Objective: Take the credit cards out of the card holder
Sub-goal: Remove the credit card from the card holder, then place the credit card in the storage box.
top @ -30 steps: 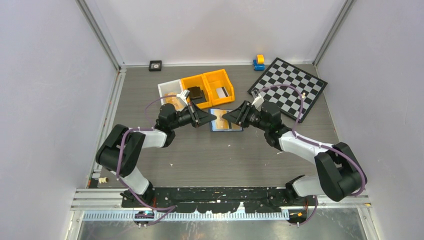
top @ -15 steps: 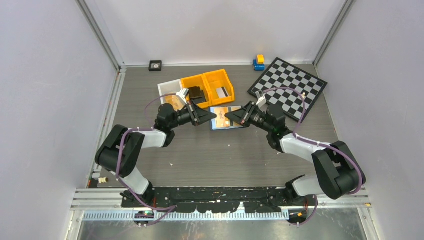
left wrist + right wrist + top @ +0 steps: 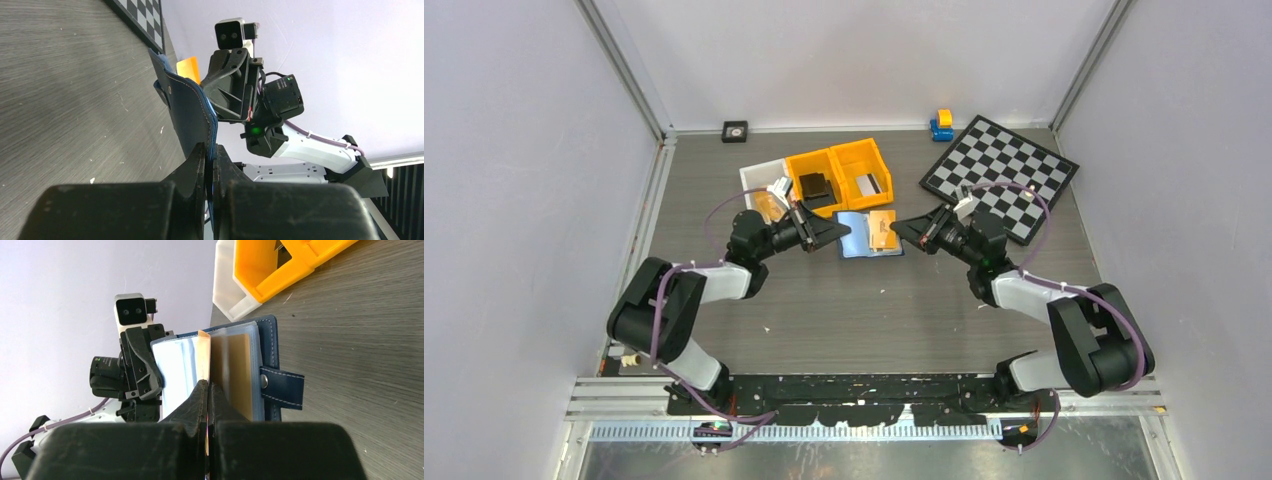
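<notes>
The navy card holder (image 3: pixel 854 238) hangs open between both arms, lifted off the table. My left gripper (image 3: pixel 845 236) is shut on the holder's left edge; in the left wrist view the navy cover (image 3: pixel 187 107) rises from the jaws of this gripper (image 3: pixel 210 152). My right gripper (image 3: pixel 896 229) is shut on the thin edge of a tan credit card (image 3: pixel 203 352) that stands out of the light-blue pockets (image 3: pixel 175 370). A second tan card (image 3: pixel 237 370) lies in the right-hand pocket beside the snap tab (image 3: pixel 282 385). A tan card (image 3: pixel 883 229) also shows from above.
Two orange bins (image 3: pixel 839 160) and a white bin (image 3: pixel 756 178) stand just behind the holder; one orange bin holds a black block (image 3: pixel 814 187). A checkerboard (image 3: pixel 1002 175) lies at the back right, with a blue-and-yellow toy (image 3: pixel 941 125) and a small black square (image 3: pixel 735 130) by the back wall.
My right gripper has moved right and shut on the tan card. The holder has shifted slightly left with the left gripper.
</notes>
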Motion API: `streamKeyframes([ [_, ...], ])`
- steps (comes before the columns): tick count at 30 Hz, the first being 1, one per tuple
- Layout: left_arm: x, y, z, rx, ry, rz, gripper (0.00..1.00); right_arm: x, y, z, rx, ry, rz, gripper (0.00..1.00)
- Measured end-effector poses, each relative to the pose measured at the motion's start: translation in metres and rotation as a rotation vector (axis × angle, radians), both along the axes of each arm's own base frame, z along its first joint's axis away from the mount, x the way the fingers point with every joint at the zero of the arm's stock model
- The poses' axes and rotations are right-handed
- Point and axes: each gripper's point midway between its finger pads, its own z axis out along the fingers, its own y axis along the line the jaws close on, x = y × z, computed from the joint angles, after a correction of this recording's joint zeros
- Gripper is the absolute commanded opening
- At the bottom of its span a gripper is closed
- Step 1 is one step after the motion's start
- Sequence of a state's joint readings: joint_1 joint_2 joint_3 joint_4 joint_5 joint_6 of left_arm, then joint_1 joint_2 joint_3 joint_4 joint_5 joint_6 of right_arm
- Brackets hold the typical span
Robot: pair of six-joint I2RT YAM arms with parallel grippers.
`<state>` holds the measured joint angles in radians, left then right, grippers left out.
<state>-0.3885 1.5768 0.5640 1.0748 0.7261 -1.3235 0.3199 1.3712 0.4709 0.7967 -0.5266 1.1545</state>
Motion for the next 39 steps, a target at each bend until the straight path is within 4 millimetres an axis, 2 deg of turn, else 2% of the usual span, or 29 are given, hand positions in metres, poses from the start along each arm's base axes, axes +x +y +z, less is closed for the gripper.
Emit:
streamKeyframes([
  [7, -0.001, 0.008, 0.002, 0.047, -0.008, 0.031, 0.00, 0.001, -0.009, 0.004, -0.024, -0.013, -0.043, 0.00],
  [13, 0.000, 0.036, 0.016, 0.167, -0.079, 0.181, 0.00, -0.001, -0.019, 0.010, -0.079, -0.049, -0.091, 0.00],
  [19, -0.004, 0.065, 0.033, 0.275, -0.167, 0.336, 0.00, 0.000, -0.014, -0.005, -0.124, -0.025, -0.072, 0.01],
  [21, -0.006, 0.073, 0.036, 0.305, -0.181, 0.377, 0.00, 0.001, -0.006, -0.012, -0.146, -0.010, -0.052, 0.01],
  [24, -0.010, 0.087, 0.042, 0.342, -0.209, 0.443, 0.00, 0.004, 0.017, -0.020, -0.182, 0.008, 0.000, 0.01],
  [32, -0.042, 0.132, 0.095, 0.301, -0.376, 0.659, 0.00, 0.028, 0.081, -0.034, -0.260, 0.025, 0.108, 0.01],
  [36, -0.057, 0.147, 0.113, 0.271, -0.427, 0.721, 0.00, 0.038, 0.101, -0.040, -0.311, 0.024, 0.139, 0.01],
  [39, -0.062, 0.152, 0.119, 0.261, -0.446, 0.746, 0.00, 0.046, 0.112, -0.042, -0.327, 0.031, 0.148, 0.00],
])
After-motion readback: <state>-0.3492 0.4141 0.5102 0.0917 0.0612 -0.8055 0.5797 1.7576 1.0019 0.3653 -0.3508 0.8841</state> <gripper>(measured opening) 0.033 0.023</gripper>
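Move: My right hand already pinches the orange card, still overlapping the open card holder, whose middle lies some 4 cm to its left, level. The white bin of orange cards is about 15 cm ahead, 27 cm left and 14 cm below; the black-card bin is 17 cm ahead and 16 cm left at that height. My left hand grips the holder's left edge: the card lies about 7 cm to its right, level; the white bin 15 cm ahead, 19 cm left, 14 cm below. I part holder and card: my left hand, keeping its pinch, carries the holder about 15 cm left, rising 12 cm and later drawing back, while swinging some 40 degrees counter-clockwise and tipping its fingers up. My right hand, still gripping the card, first eases 2 cm right, then sweeps left and a little forward, sinking about 4 cm overall, towards the white bin. ##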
